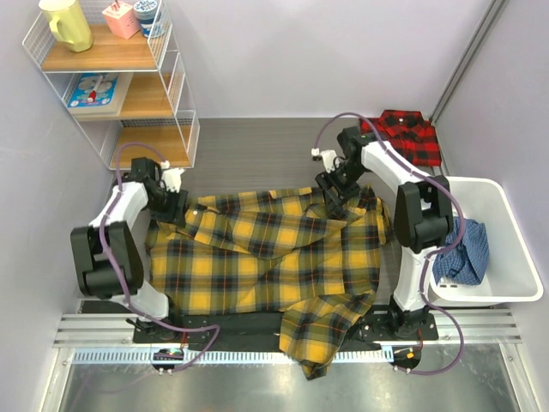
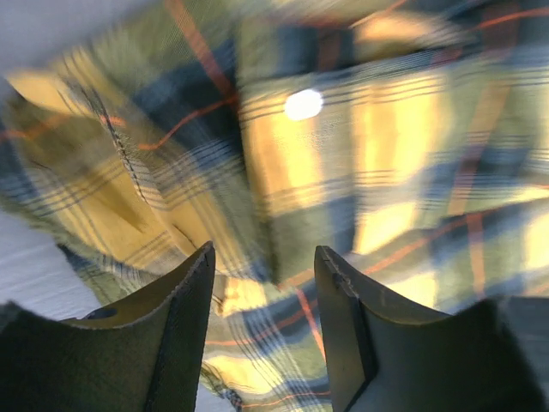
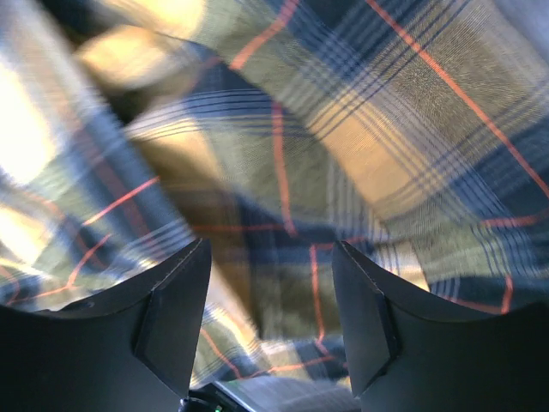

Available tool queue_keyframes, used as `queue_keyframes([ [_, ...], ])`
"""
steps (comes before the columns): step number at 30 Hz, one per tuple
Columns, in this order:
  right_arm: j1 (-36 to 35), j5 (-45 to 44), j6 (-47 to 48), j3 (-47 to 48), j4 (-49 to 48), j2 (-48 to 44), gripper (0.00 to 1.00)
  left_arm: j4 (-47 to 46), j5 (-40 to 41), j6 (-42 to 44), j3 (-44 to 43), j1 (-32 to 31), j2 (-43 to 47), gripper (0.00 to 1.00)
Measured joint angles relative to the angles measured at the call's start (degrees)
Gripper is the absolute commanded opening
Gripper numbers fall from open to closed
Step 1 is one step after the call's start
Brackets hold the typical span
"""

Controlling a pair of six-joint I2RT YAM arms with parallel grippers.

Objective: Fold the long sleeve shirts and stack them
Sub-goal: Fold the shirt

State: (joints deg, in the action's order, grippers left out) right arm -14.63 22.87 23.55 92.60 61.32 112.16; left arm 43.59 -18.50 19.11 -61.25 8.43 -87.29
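Observation:
The yellow plaid long sleeve shirt (image 1: 266, 257) lies spread out and rumpled across the middle of the table, one sleeve (image 1: 322, 335) hanging over the near edge. The red-and-black shirt (image 1: 407, 136) lies folded at the back right. My left gripper (image 1: 176, 210) hovers at the yellow shirt's far left corner; in its wrist view the jaws (image 2: 264, 257) stand open over blurred plaid cloth (image 2: 369, 146), pinching nothing. My right gripper (image 1: 337, 204) is down at the shirt's far right edge, open (image 3: 270, 257), with plaid folds (image 3: 343, 154) just beyond its fingers.
A white bin (image 1: 506, 249) stands at the right with a blue checked garment (image 1: 463, 253) inside. A wire shelf unit (image 1: 111, 77) with a yellow mug and small items stands at the back left. A metal rail (image 1: 257, 330) runs along the near edge.

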Motion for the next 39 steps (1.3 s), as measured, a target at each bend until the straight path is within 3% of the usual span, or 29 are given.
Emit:
queue_keyframes([
  [5, -0.24, -4.26, 0.11, -2.12, -2.19, 5.14, 0.62, 0.37, 6.34, -0.22, -2.12, 2.27, -9.79, 0.42],
  [8, -0.11, -6.32, 0.31, -3.04, -2.84, 6.93, 0.62, 1.18, 7.58, 0.31, -7.04, 5.4, -13.07, 0.44],
  [14, 0.13, -5.09, 2.1, -2.4, -1.77, 6.71, 0.62, 5.44, 0.79, 6.91, -16.85, 10.84, -12.15, 0.45],
  [19, 0.13, -1.27, 3.72, 3.04, -0.48, 6.69, 0.62, 9.09, -2.89, 10.27, -23.98, 5.6, -12.5, 0.44],
  [25, 0.13, -0.7, 4.96, 10.64, -3.02, 7.04, 0.64, 8.5, 1.68, 7.1, -24.87, -1.84, -17.53, 0.34],
  [31, 0.11, -1.07, 7.04, 14.88, -5.64, 10.99, 0.68, 8.5, 10.19, 4.48, -24.87, -2.29, -22.34, 0.3],
  [39, -0.02, -4.02, 12.61, 11.52, -7.41, 15.96, 0.65, 8.35, 19.15, 3.56, -24.98, -1.99, -26.43, 0.22],
])
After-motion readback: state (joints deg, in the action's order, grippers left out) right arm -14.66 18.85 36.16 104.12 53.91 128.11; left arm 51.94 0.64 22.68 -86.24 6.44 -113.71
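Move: The shirt's far-left corner lies about 7 cm ahead of the left hand, 6 cm to its left and 5 cm below; the folded sleeve's cuff is some 3 cm ahead and 4 cm to the right, as low, and the shelf's bottom board roughly 22 cm ahead and 6 cm left. From the right hand, the shirt's far edge is about 8 cm straight ahead and 7 cm down, with the red shirt some 25 cm ahead and 20 cm to the right. The shirt's far-left corner gets pinched by the left fingers: that hand dips, sweeps left and forward, lifts clear and swings back right, then comes down leftward onto the corner, tilting about 20 degrees and closing. The right hand, still open, sinks some 6 cm, rises and reaches forward about 9 cm, then lowers its fingertips to the cloth at the far edge. ##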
